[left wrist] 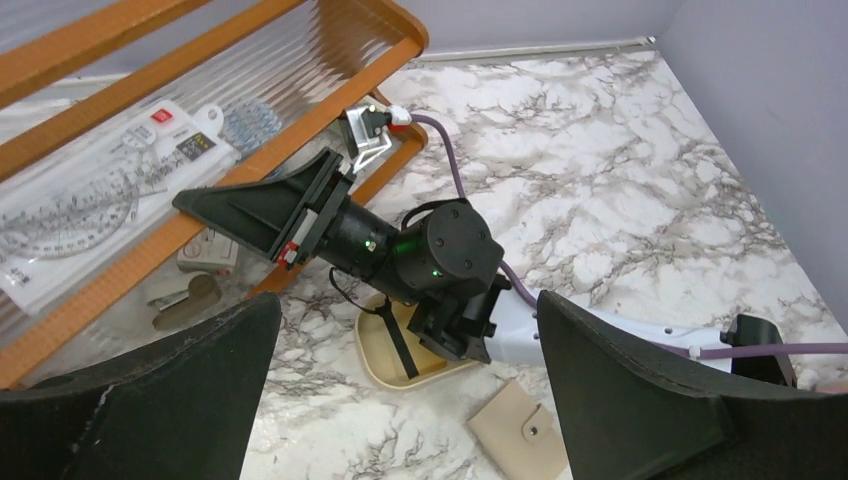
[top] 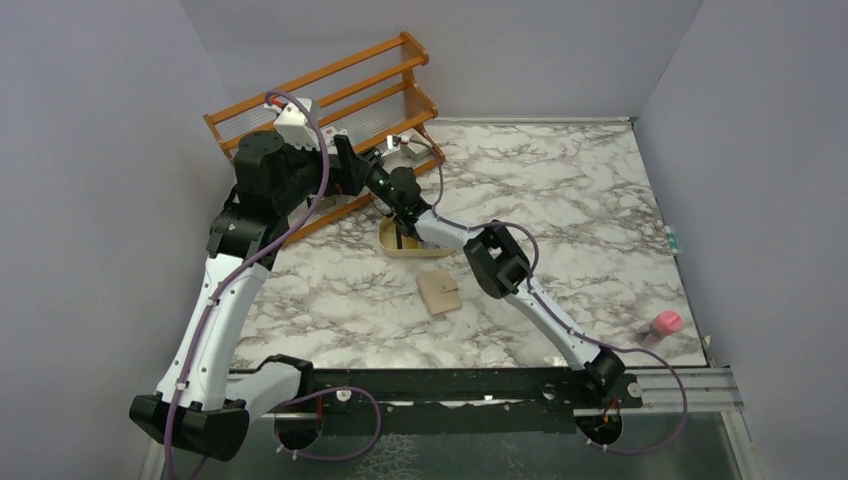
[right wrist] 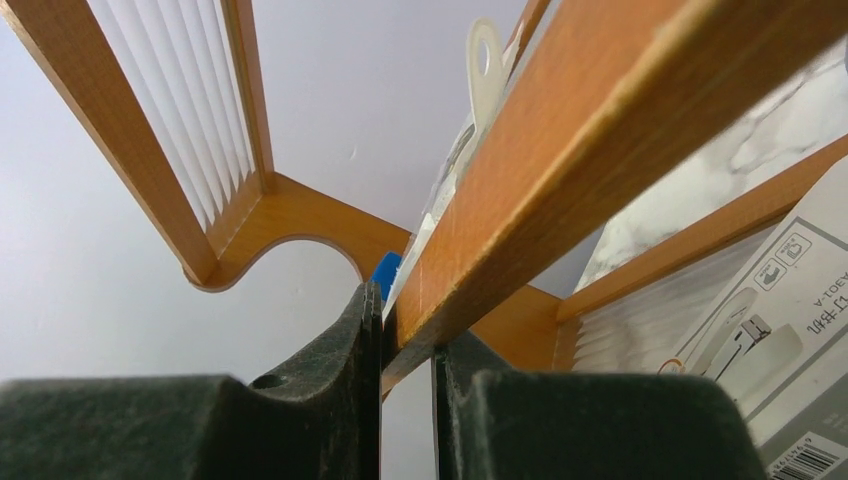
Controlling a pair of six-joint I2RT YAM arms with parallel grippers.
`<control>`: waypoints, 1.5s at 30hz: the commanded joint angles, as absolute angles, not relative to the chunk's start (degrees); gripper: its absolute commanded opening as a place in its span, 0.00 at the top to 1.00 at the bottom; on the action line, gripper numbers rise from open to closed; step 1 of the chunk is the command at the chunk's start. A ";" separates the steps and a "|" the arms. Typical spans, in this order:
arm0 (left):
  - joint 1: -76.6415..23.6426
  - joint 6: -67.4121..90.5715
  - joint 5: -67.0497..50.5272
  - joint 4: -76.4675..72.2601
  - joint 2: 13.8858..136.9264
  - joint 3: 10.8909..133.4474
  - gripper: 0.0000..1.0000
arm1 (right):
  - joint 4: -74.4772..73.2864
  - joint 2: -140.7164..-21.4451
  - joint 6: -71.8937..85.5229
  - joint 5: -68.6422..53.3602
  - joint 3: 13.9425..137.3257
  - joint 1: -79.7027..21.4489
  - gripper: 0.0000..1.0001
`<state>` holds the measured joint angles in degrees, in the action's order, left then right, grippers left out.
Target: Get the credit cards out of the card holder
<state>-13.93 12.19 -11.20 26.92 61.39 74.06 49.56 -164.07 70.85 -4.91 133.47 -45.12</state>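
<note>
The tan card holder lies closed and flat on the marble table, snap tab fastened; it also shows in the left wrist view. A yellow-orange card and a dark narrow strip lie in the cream oval tray behind it. No whitish-blue card is in view. My right gripper reaches to the wooden rack, fingers nearly together over a rack rail; I cannot tell if they touch it. My left gripper is wide open and empty, high above the tray.
The orange wooden rack stands at the back left and holds a packaged ruler set. Small boxed items lie on its lower shelf. A pink object sits near the front right edge. Walls close in the left, back and right.
</note>
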 commanded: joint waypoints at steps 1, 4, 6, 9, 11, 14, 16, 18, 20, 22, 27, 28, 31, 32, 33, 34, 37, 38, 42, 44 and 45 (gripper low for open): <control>-13.62 11.68 -7.88 28.04 61.11 76.31 0.01 | 45.34 -165.36 60.79 -18.44 135.93 -47.81 0.99; -13.62 11.80 -7.60 28.05 61.03 75.80 0.01 | 43.65 -165.62 61.80 -21.41 137.02 -48.60 0.99; -13.50 11.86 -7.16 27.99 61.06 75.13 0.01 | 42.23 -166.05 62.11 -22.92 138.19 -49.13 0.99; -12.67 12.81 -6.29 27.95 60.91 73.57 0.01 | 41.35 -165.90 62.66 -23.92 137.93 -49.56 0.99; -11.27 14.55 -5.68 27.96 60.92 72.27 0.01 | 42.52 -164.74 63.15 -24.07 135.35 -49.57 0.84; -9.51 17.71 -2.35 28.01 60.50 70.14 0.01 | 45.45 -159.69 61.86 -22.13 126.46 -48.87 0.03; -9.11 19.75 -0.51 27.77 59.74 68.43 0.01 | 48.31 -155.76 62.14 -21.14 120.06 -47.71 0.00; -9.01 21.67 1.59 26.68 58.67 66.60 0.01 | 51.81 -152.14 63.34 -21.22 113.96 -45.82 0.00; -8.88 24.33 1.53 24.33 57.06 64.44 0.01 | 54.96 -147.43 64.40 -21.42 107.69 -43.49 0.00; -8.64 29.26 1.93 21.60 55.47 62.08 0.01 | 57.45 -142.54 64.10 -21.26 100.85 -41.19 0.00; -8.44 44.68 1.72 9.04 51.75 52.66 0.01 | 61.12 -131.52 62.34 -20.65 88.38 -35.43 0.00; -8.36 48.08 1.60 5.50 51.06 50.15 0.01 | 61.47 -129.69 62.18 -20.81 87.04 -33.90 0.00; -8.30 59.51 2.05 -6.21 50.36 42.06 0.01 | 62.65 -124.23 61.96 -20.79 83.62 -30.77 0.00; -8.27 62.62 2.51 -10.07 50.53 38.53 0.01 | 63.00 -122.61 61.96 -21.03 82.64 -29.70 0.00; -8.27 64.89 2.81 -14.10 50.91 36.12 0.01 | 63.24 -120.83 62.01 -21.42 81.62 -28.64 0.00; -8.26 66.68 3.31 -17.41 51.55 34.40 0.01 | 63.46 -118.92 62.09 -21.58 80.39 -27.49 0.00; -8.26 67.27 5.82 -22.00 54.74 33.36 0.01 | 64.21 -113.01 62.27 -22.56 75.69 -24.11 0.00; -8.33 67.01 6.56 -22.72 56.20 33.72 0.01 | 64.38 -110.98 62.35 -22.86 73.90 -22.95 0.00; -8.22 71.37 8.68 -32.29 61.47 31.83 0.01 | 65.43 -102.87 62.05 -23.99 65.88 -19.36 0.00; -8.17 73.64 9.38 -37.66 64.55 31.07 0.01 | 65.41 -99.01 60.85 -24.40 61.88 -18.17 0.00; -8.20 74.94 9.73 -40.48 66.30 30.66 0.01 | 64.58 -97.23 60.02 -24.62 60.00 -17.73 0.00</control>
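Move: Between the right fingers sits the front rail of the wooden rack; the rack's middle lies about 5 cm ahead of that hand, 3 cm to its left and 4 cm lower. The tray with cards is some 11 cm back, 17 cm right and 17 cm down; the card holder about 25 cm back and 22 cm right, equally low. From the open left hand, the rack's middle is roughly 21 cm ahead, 6 cm left, 22 cm down. Drawing the gripped rack some 4 cm back and left with a slight counter-clockwise turn, the right hand opens wide and lets go of the rail, dips about 7 cm while backing off, then sweeps roughly 33 cm right and up, away from the rack. The empty, open left hand goes down about 12 cm, left and forward towards the rack, rolling its left side down some 50 degrees and swinging counter-clockwise. ##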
